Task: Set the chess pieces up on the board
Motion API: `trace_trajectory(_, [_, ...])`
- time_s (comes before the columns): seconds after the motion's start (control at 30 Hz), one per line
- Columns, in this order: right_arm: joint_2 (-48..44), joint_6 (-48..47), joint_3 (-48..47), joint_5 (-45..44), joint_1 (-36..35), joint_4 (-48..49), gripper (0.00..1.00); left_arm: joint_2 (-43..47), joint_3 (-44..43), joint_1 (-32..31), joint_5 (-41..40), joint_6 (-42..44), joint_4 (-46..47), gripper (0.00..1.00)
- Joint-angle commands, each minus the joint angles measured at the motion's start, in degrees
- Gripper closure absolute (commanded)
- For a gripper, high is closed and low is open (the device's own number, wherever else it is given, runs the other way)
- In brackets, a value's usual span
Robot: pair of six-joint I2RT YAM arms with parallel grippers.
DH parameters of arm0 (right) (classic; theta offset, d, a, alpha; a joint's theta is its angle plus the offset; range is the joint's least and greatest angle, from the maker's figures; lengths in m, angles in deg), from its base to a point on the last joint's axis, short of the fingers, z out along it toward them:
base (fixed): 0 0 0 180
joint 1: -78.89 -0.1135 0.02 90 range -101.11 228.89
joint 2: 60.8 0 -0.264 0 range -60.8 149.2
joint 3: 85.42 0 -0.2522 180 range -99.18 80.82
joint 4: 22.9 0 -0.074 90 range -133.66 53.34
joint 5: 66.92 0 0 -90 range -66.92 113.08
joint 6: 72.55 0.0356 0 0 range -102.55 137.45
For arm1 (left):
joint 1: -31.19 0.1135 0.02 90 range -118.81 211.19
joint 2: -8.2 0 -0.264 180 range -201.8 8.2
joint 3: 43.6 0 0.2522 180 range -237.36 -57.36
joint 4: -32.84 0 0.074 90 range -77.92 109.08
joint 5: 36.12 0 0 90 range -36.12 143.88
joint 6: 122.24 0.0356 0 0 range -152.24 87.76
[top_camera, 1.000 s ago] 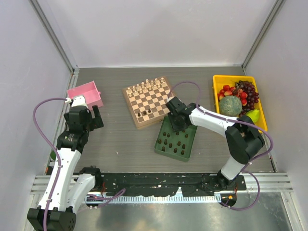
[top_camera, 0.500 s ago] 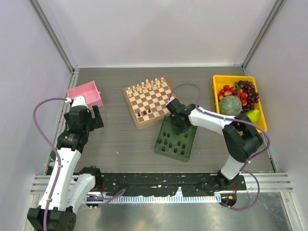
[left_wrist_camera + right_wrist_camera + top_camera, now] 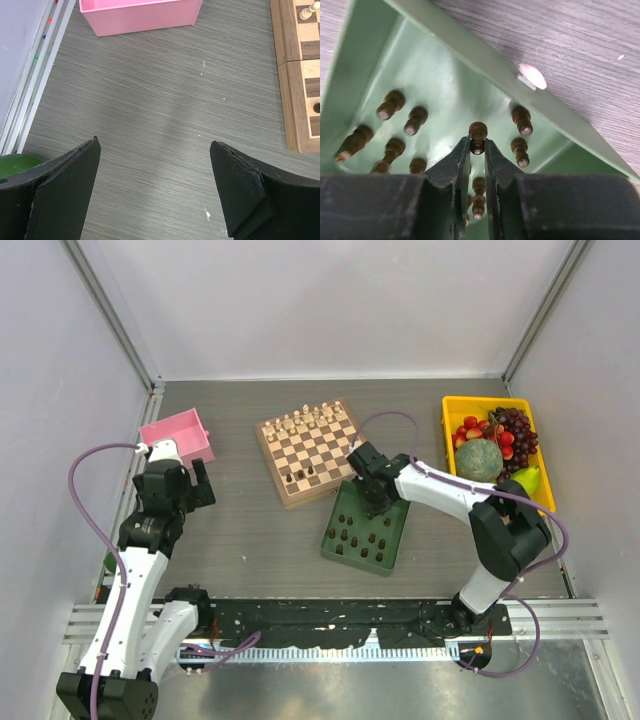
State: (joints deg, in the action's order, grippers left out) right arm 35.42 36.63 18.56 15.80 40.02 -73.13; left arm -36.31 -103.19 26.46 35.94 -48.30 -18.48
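Note:
The chessboard (image 3: 271, 468) lies at the table's middle, with cream chessmen along its far side and a few dark chess pieces (image 3: 300, 476) near its front edge. Several dark brown pieces (image 3: 362, 540) stand in the green tray (image 3: 332, 522) just right of the board. My right gripper (image 3: 372, 502) is down in the tray's far end. In the right wrist view the right gripper (image 3: 477, 142) is shut on the head of one dark piece (image 3: 478, 131), with others around it. My left gripper (image 3: 195, 485) hangs open and empty over bare table, far left of the board (image 3: 292, 100).
A pink bin (image 3: 178, 437) stands at the far left, just beyond my left gripper (image 3: 155, 145). A yellow tray (image 3: 452, 412) of fruit is at the far right. The tray wall (image 3: 470, 55) rises close ahead of the right fingers. A green object (image 3: 20, 162) sits by the left rail.
My right gripper has shifted slightly over the far end of the green tray and settled among the dark pieces. The left arm has not moved.

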Motion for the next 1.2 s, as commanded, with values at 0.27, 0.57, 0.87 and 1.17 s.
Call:
trace_trajectory(0.27, [-2.11, -3.71, -20.69, 1.93, 0.02, -4.31, 0.83, 0.48, -0.67, 0.34, 0.27, 0.41, 1.44, 0.01])
trace_trajectory(0.57, [13.54, -4.50, -35.81, 2.72, -0.06, -4.75, 0.83, 0.39, -0.67, 0.34, 0.27, 0.50, 1.35, 0.01])
trace_trajectory(0.87, [25.41, -4.68, -47.34, 2.45, -0.15, -7.12, 0.83, 0.65, -0.58, 0.43, 0.44, 0.50, 1.35, 0.01])
trace_trajectory(1.17, [30.16, -4.94, -51.29, 2.19, -0.15, -7.74, 0.82, 0.57, -0.67, 0.34, 0.44, 0.50, 1.35, 0.01])
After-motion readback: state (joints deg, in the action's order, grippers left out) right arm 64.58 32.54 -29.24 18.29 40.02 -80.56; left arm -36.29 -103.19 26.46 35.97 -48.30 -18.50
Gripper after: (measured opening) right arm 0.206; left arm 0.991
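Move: The right hand already pinches a dark chess piece in the green tray. The square it goes for, next in the dark row on the board, lies about 14 cm ahead and 12 cm to the left, roughly 1 cm above the hand point. The nearest dark piece in that row stands some 3 cm left of the square and 1 cm nearer the base. The tray's middle is about 4 cm back and 1 cm left. From the idle left hand the square is roughly 15 cm ahead, 33 cm right and 14 cm down. In one quick arc the right hand lifts the pinched chess piece some 13 cm up out of the tray while swinging forward and left, then sinks about 8 cm over the near part of the board, slowing above the square beside the three dark pieces. The fingertips swing outward, ending about 10 degrees more tilted, and keep their hold. ##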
